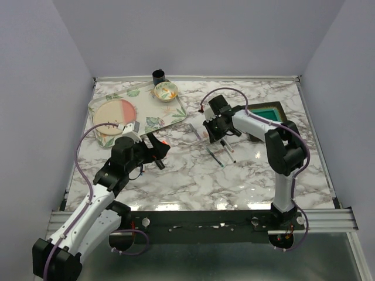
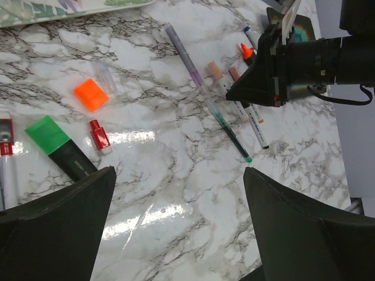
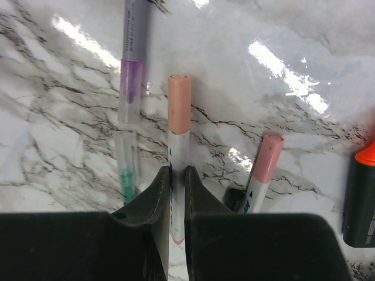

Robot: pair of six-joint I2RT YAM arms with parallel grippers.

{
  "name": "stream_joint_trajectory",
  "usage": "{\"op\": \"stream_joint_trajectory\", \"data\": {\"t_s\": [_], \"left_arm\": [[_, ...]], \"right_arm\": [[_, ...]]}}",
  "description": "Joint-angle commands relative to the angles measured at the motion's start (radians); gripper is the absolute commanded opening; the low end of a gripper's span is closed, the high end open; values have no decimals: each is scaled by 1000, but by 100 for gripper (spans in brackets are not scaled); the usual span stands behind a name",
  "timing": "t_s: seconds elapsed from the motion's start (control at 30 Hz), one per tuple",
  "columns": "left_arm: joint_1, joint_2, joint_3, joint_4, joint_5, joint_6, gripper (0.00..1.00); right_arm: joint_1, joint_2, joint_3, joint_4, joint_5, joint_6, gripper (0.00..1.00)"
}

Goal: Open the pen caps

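My right gripper (image 3: 177, 175) is shut on a thin white pen (image 3: 179, 146) lying on the marble, its peach cap (image 3: 179, 102) sticking out past the fingertips. Beside it lie a pink-capped white pen (image 3: 266, 158), a purple pen (image 3: 133, 64), a clear pen with a green tip (image 3: 126, 175) and an orange-ended black highlighter (image 3: 360, 199). My left gripper (image 2: 179, 171) hovers wide open over bare marble. Ahead of it lie a loose orange cap (image 2: 91, 93), a red cap (image 2: 98, 134), a clear cap (image 2: 105, 76) and a green-capped black highlighter (image 2: 58, 146). From above, the right gripper (image 1: 214, 133) is over the pens (image 1: 222, 153).
A leaf-patterned tray (image 1: 176, 111) at the back left holds a round plate (image 1: 114, 114) and a small bowl (image 1: 166, 91). A black cup (image 1: 158, 75) stands behind it. A dark frame with a green inside (image 1: 266, 114) lies at the right, under the right arm.
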Motion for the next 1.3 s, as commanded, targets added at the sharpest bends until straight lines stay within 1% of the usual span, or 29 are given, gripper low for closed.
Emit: {"op": "stream_joint_trajectory", "data": {"t_s": [0.0,0.1,0.13,0.17,0.23,0.27,0.37,0.43,0.5,0.67,0.87,1.07,1.2,1.27], "left_arm": [[4,55,-56,143,108,-81,99],[4,121,-96,273,151,-148,99],[4,143,-104,347,158,-165,99],[4,185,-110,387,174,-178,98],[4,233,-119,498,178,-227,97],[4,283,-119,530,183,-242,96],[4,382,-103,617,177,-288,94],[0,425,-95,703,183,-337,91],[-19,483,-81,738,174,-363,90],[-74,587,-50,833,134,-418,89],[-126,638,-35,927,66,-458,88],[-161,643,-3,936,40,-454,85],[-169,629,-18,955,40,-455,76],[-171,599,-30,935,20,-458,74]], "right_arm": [[-18,-121,-8,38,-117,28,1],[-38,-184,-39,40,-220,8,0],[-41,-204,-47,34,-252,-9,1],[-41,-213,-54,27,-341,-45,1],[-43,-223,-67,1,-452,-95,0],[-43,-221,-67,-9,-536,-119,1],[-43,-211,-62,-61,-660,-173,0],[-43,-212,-70,-65,-706,-182,0],[-43,-217,-71,-69,-771,-194,0],[-43,-227,-70,-72,-814,-196,0],[-41,-212,-64,-82,-817,-193,1],[-43,-211,-64,-77,-820,-181,1],[-44,-215,-67,-60,-806,-162,0],[-47,-215,-70,-52,-806,-147,0]]}}
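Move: The right fingers are already shut on the peach pen's body, low at the table. Its cap is some 4 cm ahead of them and 2 cm left; the open left gripper waits about 12 cm back, 20 cm left and 14 cm higher. The grey-purple pen lies 7 cm ahead, 5 cm left, the pink-capped pen 4 cm back, 5 cm right. From the left hand, the peach cap is about 15 cm forward, 18 cm right and 14 cm below. Keeping its pinch on the peach pen's body, the right hand carries the pen up about 12 cm, back and to the left, rolling some 40 degrees with its left side rising, then slows almost to rest. The left hand goes right about 11 cm and forward, dipping and rising again, rolls right side up and starts narrowing its fingers close around the cap. ##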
